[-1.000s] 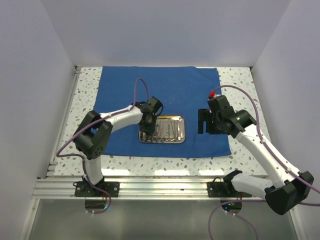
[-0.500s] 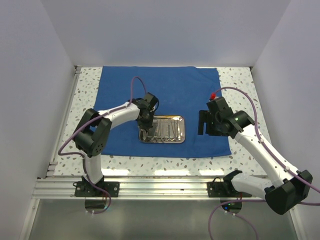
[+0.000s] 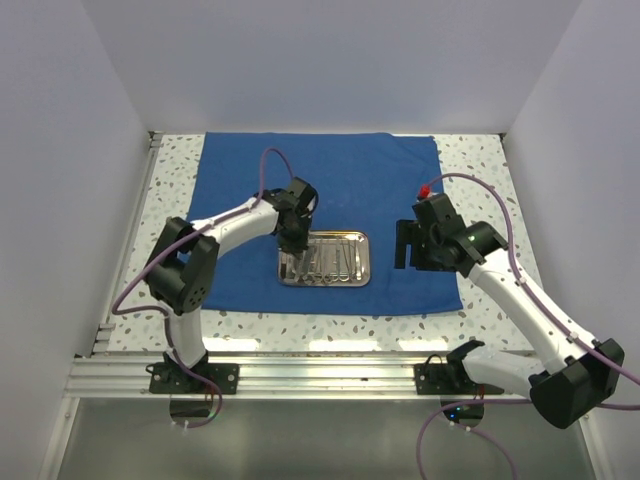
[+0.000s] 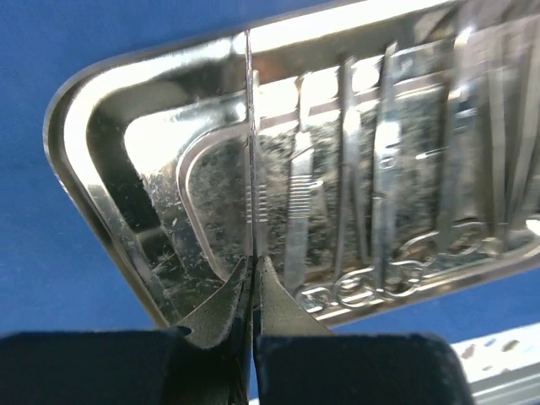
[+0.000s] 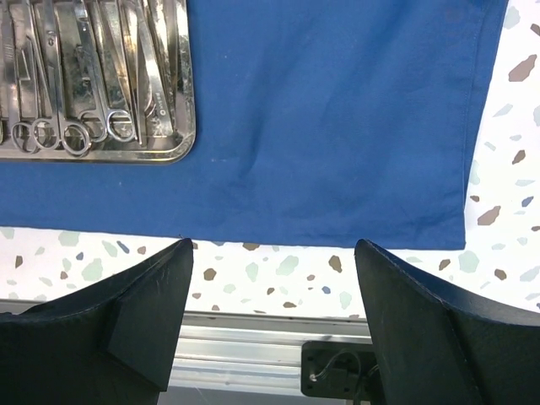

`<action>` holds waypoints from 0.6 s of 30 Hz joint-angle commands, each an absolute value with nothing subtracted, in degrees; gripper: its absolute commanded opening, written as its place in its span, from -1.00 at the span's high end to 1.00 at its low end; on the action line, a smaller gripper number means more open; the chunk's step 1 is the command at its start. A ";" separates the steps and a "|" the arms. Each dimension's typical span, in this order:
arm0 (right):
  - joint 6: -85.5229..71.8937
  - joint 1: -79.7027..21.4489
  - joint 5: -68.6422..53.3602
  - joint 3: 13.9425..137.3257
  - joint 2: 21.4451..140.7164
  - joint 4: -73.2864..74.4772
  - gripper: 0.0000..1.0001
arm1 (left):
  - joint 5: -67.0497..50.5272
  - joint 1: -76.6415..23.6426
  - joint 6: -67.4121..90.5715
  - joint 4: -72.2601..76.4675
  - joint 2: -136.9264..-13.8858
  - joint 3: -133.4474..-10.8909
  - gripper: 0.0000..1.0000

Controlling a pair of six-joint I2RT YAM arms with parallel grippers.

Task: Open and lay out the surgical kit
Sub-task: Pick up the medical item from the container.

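The royal-blue cloth (image 3: 330,170) lies spread flat on the speckled table. On its near middle sits the steel tray (image 3: 324,259), with several silver instruments (image 4: 384,169) side by side in it. My left gripper (image 3: 292,243) hangs over the tray's left end. In the left wrist view its jaws (image 4: 252,263) are shut on a slim silver instrument (image 4: 249,152) seen edge-on, standing above the tray rim (image 4: 110,152). My right gripper (image 3: 404,245) hovers open over the cloth's near right edge. Nothing sits between its fingers (image 5: 274,253). The tray (image 5: 181,126) and cloth (image 5: 337,110) show beyond them.
An aluminium rail (image 3: 320,375) runs along the table's near edge, also seen as the rail (image 5: 253,346) in the right wrist view. White walls close in the left, right and far sides. Speckled tabletop (image 3: 475,170) shows around the cloth.
My left gripper has closed on the slim instrument at the tray's left end and shifted slightly away from the near edge. The right arm has hardly moved.
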State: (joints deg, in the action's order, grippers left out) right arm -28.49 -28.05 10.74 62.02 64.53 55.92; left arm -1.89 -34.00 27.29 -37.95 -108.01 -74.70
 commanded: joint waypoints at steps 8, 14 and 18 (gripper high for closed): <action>-28.48 -28.04 10.11 59.51 63.02 53.17 -0.61 | -1.93 -30.78 25.23 -43.95 -106.70 -89.90 1.00; -29.09 -27.95 10.81 58.01 60.12 54.05 -0.61 | -2.47 -21.72 20.93 -44.03 -113.01 -99.91 1.00; -30.32 -27.95 11.86 57.22 58.45 55.28 -0.61 | -2.02 -17.50 18.64 -45.52 -121.27 -111.86 1.00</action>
State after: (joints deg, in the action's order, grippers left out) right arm -28.95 -28.05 10.85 57.71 60.38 54.61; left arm -2.39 -19.81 22.44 -44.18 -117.03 -104.73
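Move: The slim instrument is already pinched in the left fingers and a little off the tray. It is bound for the open blue cloth beyond the tray's left end, some 22 cm ahead and 10 cm left of that hand, about 4 cm lower. The tray's middle lies about 8 cm right and 1 cm back of this hand, 3 cm below. The nearest serrated tweezers lie 2 cm right, level with it. From the idle right hand, the cloth spot is about 30 cm ahead and 40 cm left. Slim instrument still pinched in its shut fingers, the left hand lifts it up out of the tray, about 7 cm, while easing forward and slightly right. It then swings forward and left over the open cloth beyond the tray, still climbing slowly, for some 15 cm forward in all. The wrist tips the fingers outward and turns a little counter-clockwise. ##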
